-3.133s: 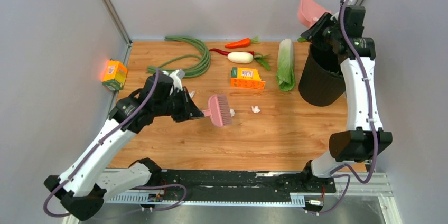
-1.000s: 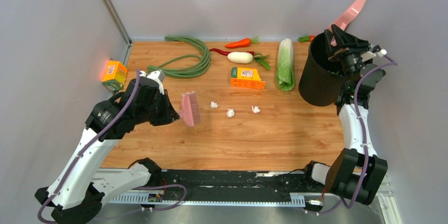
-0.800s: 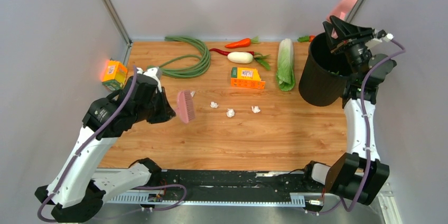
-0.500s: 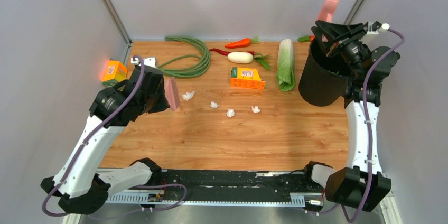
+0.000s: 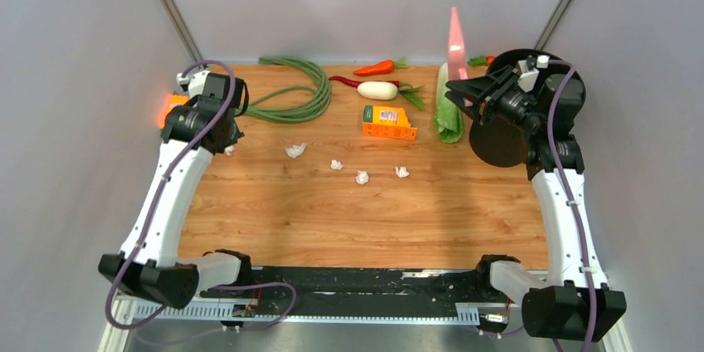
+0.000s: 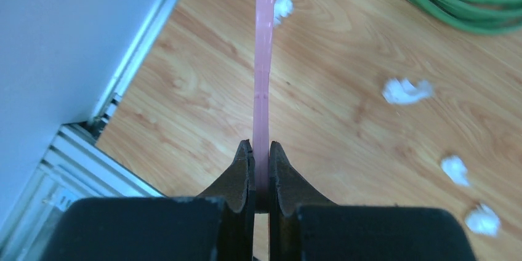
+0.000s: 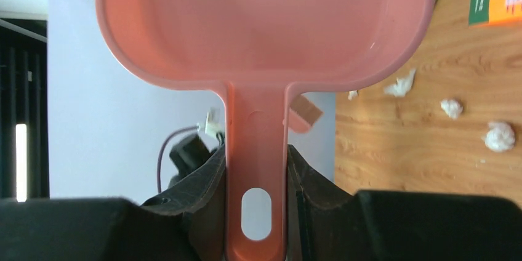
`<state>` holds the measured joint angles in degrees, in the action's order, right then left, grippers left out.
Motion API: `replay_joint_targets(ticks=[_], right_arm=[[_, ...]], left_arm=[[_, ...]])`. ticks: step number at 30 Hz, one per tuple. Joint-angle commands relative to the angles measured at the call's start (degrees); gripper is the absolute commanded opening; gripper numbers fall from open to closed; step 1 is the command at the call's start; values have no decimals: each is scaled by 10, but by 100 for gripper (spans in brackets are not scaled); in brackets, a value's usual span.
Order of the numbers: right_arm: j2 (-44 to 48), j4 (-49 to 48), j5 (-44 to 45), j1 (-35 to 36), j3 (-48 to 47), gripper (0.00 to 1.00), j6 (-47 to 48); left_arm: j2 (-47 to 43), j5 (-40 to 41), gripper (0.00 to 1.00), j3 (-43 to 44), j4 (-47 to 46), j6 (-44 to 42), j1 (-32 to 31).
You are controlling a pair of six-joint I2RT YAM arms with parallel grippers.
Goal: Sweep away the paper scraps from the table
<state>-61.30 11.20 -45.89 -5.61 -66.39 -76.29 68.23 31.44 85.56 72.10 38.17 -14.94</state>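
Several white paper scraps (image 5: 295, 150) lie in a loose row across the middle of the table (image 5: 349, 219), the rightmost one (image 5: 402, 172) nearest the bin. One more scrap (image 5: 228, 151) lies by my left gripper (image 5: 217, 133) at the far left. The left wrist view shows that gripper (image 6: 260, 150) shut on a pink brush handle (image 6: 264, 70), seen edge-on, with scraps (image 6: 406, 90) to its right. My right gripper (image 5: 459, 88) holds the pink dustpan (image 5: 455, 41) upright above the cabbage. Its jaws are shut on the dustpan's handle (image 7: 255, 168), the pan (image 7: 265, 21) facing the camera.
A black bin (image 5: 502, 132) stands at the back right under the right arm. Along the back lie green beans (image 5: 295, 90), a carrot (image 5: 378, 67), a white radish (image 5: 377, 90), an orange box (image 5: 388, 122) and a cabbage (image 5: 448, 107). Another orange box (image 5: 172, 105) sits off the left edge.
My left arm swung the brush back from mid-table to the far left, uncovering scraps. My right arm carried the dustpan from above the bin leftward, over the cabbage.
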Motion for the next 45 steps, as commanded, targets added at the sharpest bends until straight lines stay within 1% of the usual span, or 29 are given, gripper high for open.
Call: replay_joint_targets(ticks=[1, 4, 5, 6, 7, 9, 11, 14, 19, 21, 24, 27, 32, 34, 39, 42, 45], right_arm=[[19, 86, -11, 50, -6, 0, 47], [24, 109, -19, 78, -1, 0, 61], [24, 117, -22, 82, 0, 0, 68], [24, 124, -26, 85, 4, 0, 73], [24, 131, -30, 87, 6, 0, 79], [24, 139, -36, 89, 15, 0, 83], [22, 139, -42, 90, 21, 0, 84], [16, 140, -49, 91, 23, 0, 88], [2, 141, -62, 91, 20, 0, 103], [-1, 145, -63, 90, 20, 0, 113], [-3, 155, -56, 92, 28, 0, 127], [-1, 165, -54, 92, 42, 0, 136], [0, 169, -53, 92, 57, 0, 146], [0, 171, -52, 92, 57, 0, 149], [0, 182, -48, 92, 58, 0, 165], [3, 200, -43, 92, 57, 0, 179], [5, 216, -39, 92, 55, 0, 192]], left_arm=[[79, 94, 0, 7, -61, -47, 38], [138, 129, 0, 7, -98, -94, 58], [145, 133, 0, 5, -112, -110, 61], [164, 132, 0, 2, -141, -144, 68], [175, 130, 0, 5, -149, -159, 70], [216, 122, 0, 22, -162, -218, 77], [268, 116, 0, 47, -150, -244, 81], [334, 117, 0, 71, -133, -272, 82], [387, 114, 0, 73, -142, -322, 83], [401, 80, 0, 78, -152, -334, 83], [422, 39, 0, 94, -146, -331, 80], [423, 22, 0, 91, -150, -341, 57], [410, 26, 0, 58, -159, -349, 10], [408, 27, 0, 48, -155, -339, -12], [398, 35, 0, 17, -148, -325, -91], [401, 33, 0, 17, -146, -318, -119], [402, 24, 0, 26, -144, -323, -133]])
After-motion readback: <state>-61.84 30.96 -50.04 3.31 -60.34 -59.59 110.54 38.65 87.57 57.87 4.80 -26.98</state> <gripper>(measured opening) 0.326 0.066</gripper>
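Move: The small white scrap my left hand's brush goes for lies about 17 cm ahead of that hand, 5 cm to its left and some 27 cm below. The torn white scrap is level with it, about 18 cm to the right of it; the left sponge box stands 14 cm to the left of it and 8 cm farther out. From my right hand, holding the dustpan, the small scrap is some 53 cm left, 13 cm ahead and 39 cm down; the bin is 18 cm right and 7 cm ahead. Still gripping the brush, I swing my left hand forward about 13 cm and down some 15 cm while rolling the wrist roughly 60 degrees, setting the bristles beyond the small scrap's left side; then I sweep right about 10 cm, pushing it towards the torn scrap. My right hand keeps the dustpan, lowering it about 10 cm and bringing it left and back about 5 cm each, away from the bin. ##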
